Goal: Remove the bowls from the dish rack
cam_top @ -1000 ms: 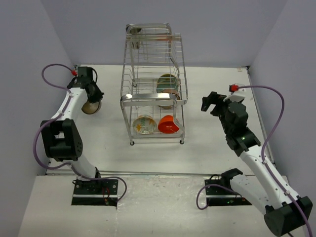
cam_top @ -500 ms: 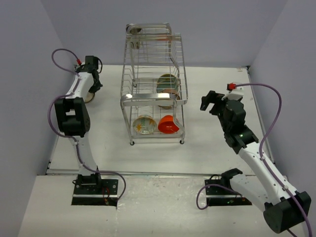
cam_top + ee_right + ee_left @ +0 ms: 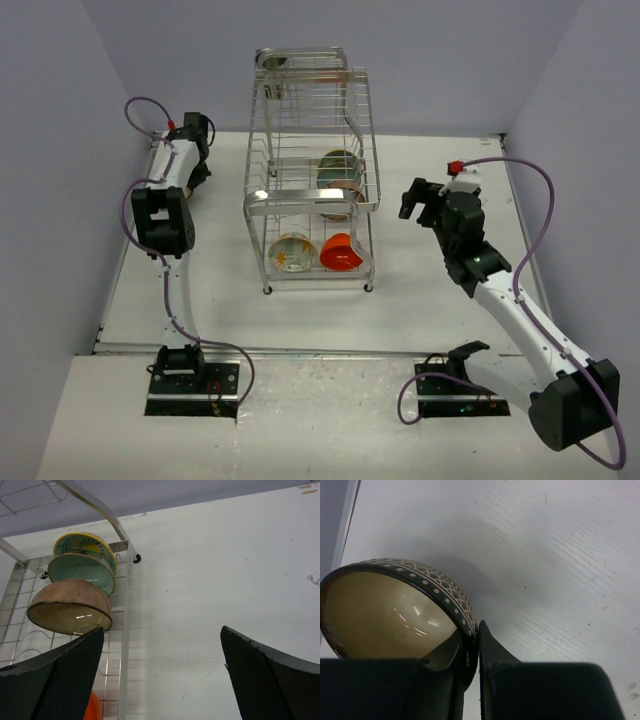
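Note:
The chrome wire dish rack stands at the table's middle back. Its lower tier holds a pale yellow-patterned bowl and an orange-red bowl. The same tier also holds a greenish bowl and a brown bowl, both on edge. My left gripper is shut on the rim of a cream-inside bowl with a dark patterned band, low over the table at the far left. My right gripper is open and empty, to the right of the rack.
The left wall runs close beside the left arm. The right arm's purple cable loops toward the right wall. White table lies between the rack and the right gripper.
The left arm has stretched further back along the left wall, carrying the bowl with it. The right gripper has shifted slightly left and back toward the rack.

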`<action>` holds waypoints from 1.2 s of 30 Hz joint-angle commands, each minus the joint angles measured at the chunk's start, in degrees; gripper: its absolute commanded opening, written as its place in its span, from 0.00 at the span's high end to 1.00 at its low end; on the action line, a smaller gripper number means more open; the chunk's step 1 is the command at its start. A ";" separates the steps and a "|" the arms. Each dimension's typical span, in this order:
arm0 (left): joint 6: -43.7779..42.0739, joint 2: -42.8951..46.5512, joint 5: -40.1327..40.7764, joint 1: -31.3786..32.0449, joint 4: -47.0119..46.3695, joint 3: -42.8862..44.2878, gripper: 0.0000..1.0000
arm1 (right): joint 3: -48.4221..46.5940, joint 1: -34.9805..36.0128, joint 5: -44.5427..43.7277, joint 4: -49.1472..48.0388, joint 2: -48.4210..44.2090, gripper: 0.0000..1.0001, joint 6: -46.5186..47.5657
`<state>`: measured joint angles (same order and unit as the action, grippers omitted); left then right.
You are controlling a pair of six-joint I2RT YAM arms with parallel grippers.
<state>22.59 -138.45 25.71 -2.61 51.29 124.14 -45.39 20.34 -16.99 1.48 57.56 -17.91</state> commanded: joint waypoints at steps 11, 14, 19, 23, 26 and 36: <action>-3.25 0.82 1.80 -1.25 -0.13 3.04 0.94 | -4.97 -0.03 -0.41 -7.10 9.67 0.01 2.62; -3.34 -0.15 0.83 -1.69 0.21 3.57 0.91 | -4.89 -0.04 -0.15 -8.15 10.29 0.01 2.27; -3.69 -0.33 -0.66 -1.87 -0.31 3.48 0.87 | -5.33 -0.12 0.56 -8.33 10.64 0.01 2.00; -3.87 -0.33 -2.42 -2.40 -0.31 3.92 0.82 | -5.06 -0.12 0.91 -8.59 10.73 0.01 1.74; -3.78 -0.15 -2.78 -2.57 -0.48 3.48 0.66 | -4.98 -0.12 0.82 -8.51 11.08 0.01 1.91; -2.38 5.03 -4.18 -2.84 -1.54 2.96 0.36 | -5.33 -0.21 0.29 -9.30 11.96 0.01 3.14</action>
<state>19.94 -139.33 22.28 -4.84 51.31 125.49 -47.99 20.29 -16.84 -5.37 68.71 -16.34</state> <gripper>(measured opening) 0.634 0.989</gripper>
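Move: The patterned bowl, its near rim between the left fingers, has its middle about 5 cm left of that hand, 1 cm back and 3 cm lower. The flowered bowl in the rack sits some 32 cm to that hand's right and 20 cm back, about level in height. From the right hand, the brown bowl is about 13 cm ahead, 20 cm left and 15 cm down; the teal bowl stands 8 cm beyond the brown one. The patterned bowl's rim is let go just above the tabletop: the left hand drifts about 1 cm left with a slight dip, then its fingers spread from nearly shut to over half open, one over the bowl's inside and one outside its wall. The open right hand eases about 4 cm forward and 2 cm down beside the rack, closing on the brown bowl, then stops short. ##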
